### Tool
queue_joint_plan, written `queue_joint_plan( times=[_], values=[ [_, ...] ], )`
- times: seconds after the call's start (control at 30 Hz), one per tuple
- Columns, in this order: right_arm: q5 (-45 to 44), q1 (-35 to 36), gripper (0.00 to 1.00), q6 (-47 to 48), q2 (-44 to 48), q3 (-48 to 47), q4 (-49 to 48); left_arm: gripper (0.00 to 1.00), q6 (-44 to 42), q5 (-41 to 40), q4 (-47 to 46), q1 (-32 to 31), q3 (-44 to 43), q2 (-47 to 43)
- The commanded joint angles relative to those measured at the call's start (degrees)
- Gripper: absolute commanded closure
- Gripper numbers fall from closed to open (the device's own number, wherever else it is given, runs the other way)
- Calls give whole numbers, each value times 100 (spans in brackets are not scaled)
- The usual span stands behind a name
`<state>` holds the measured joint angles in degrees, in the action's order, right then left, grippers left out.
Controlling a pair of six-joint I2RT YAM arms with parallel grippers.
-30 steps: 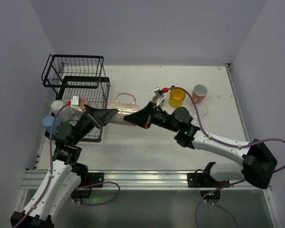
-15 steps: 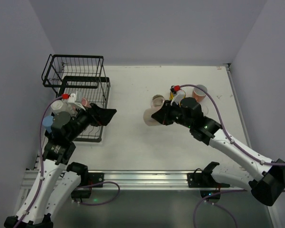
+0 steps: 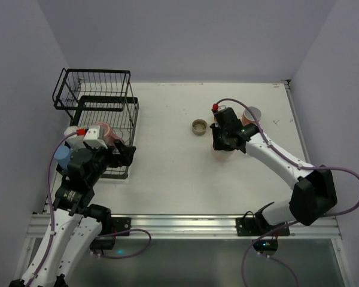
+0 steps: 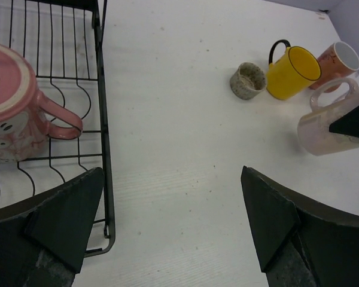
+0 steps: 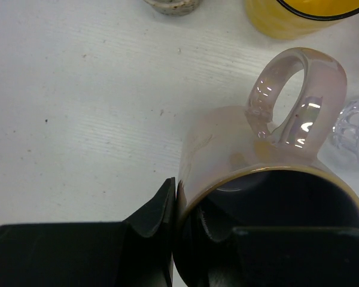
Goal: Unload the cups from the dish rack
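The black wire dish rack (image 3: 96,98) stands at the far left and holds a pink mug (image 4: 9,101) on its lower tray (image 4: 102,119). My left gripper (image 4: 170,221) hangs open and empty beside the rack's near right corner (image 3: 124,153). My right gripper (image 5: 188,209) is shut on the wall of a pale pink glossy mug (image 5: 257,149), one finger inside and one outside, low over the table (image 3: 222,154). Close by are a yellow mug (image 4: 293,72), a salmon-orange cup (image 4: 338,60) and a small beige cup (image 3: 198,127).
A clear glass (image 5: 353,125) stands just right of the held mug. A light blue cup (image 3: 61,153) shows left of my left arm, by the rack. The table's left edge and the wall run close behind the rack.
My left gripper stayed open and moved lower by the rack. The right arm carried the pale pink mug right and down beside the other cups.
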<state>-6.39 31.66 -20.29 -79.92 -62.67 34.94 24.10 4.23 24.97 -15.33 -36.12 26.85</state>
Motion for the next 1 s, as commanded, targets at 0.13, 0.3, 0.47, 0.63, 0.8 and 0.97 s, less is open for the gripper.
queue_joint_plan(
  times=[0.13,0.3,0.47,0.63,0.8,0.97],
  values=[
    [-529,-55,100,579,-585,-632,-198,0,-177,-853,-10,39,17,31],
    [-547,-107,100,562,-1051,-685,-303,0,-63,-1345,113,39,-18,101],
    [-556,-107,96,474,-1219,-632,-374,0,95,-1845,245,39,-71,250],
    [-556,-99,73,421,-1062,-500,-444,0,226,-2329,438,39,-185,505],
    [-417,-107,30,263,-605,-289,-620,0,350,-2558,324,39,-237,812],
    [-196,-29,1,201,342,52,-856,0,464,-2989,316,39,-554,1313]
  ],
)
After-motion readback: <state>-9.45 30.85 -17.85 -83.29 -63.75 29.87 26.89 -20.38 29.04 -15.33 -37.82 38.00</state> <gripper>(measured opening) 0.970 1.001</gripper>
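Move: The right hand grips the pearly mug's rim; its standing spot is about 3 cm ahead, 4 cm right, 9 cm below. From that hand, the yellow mug is 14 ahead, 4 right; the speckled cup 13 ahead, 6 left; the clear glass 8 ahead, 13 right. The empty left hand has the pink mug some 12 cm ahead, 11 left, 14 below, with the white mug 11 ahead, 22 left. The right lowers its mug 5 cm, opens, rises; the left swings 7 cm left towards the pink mug. ##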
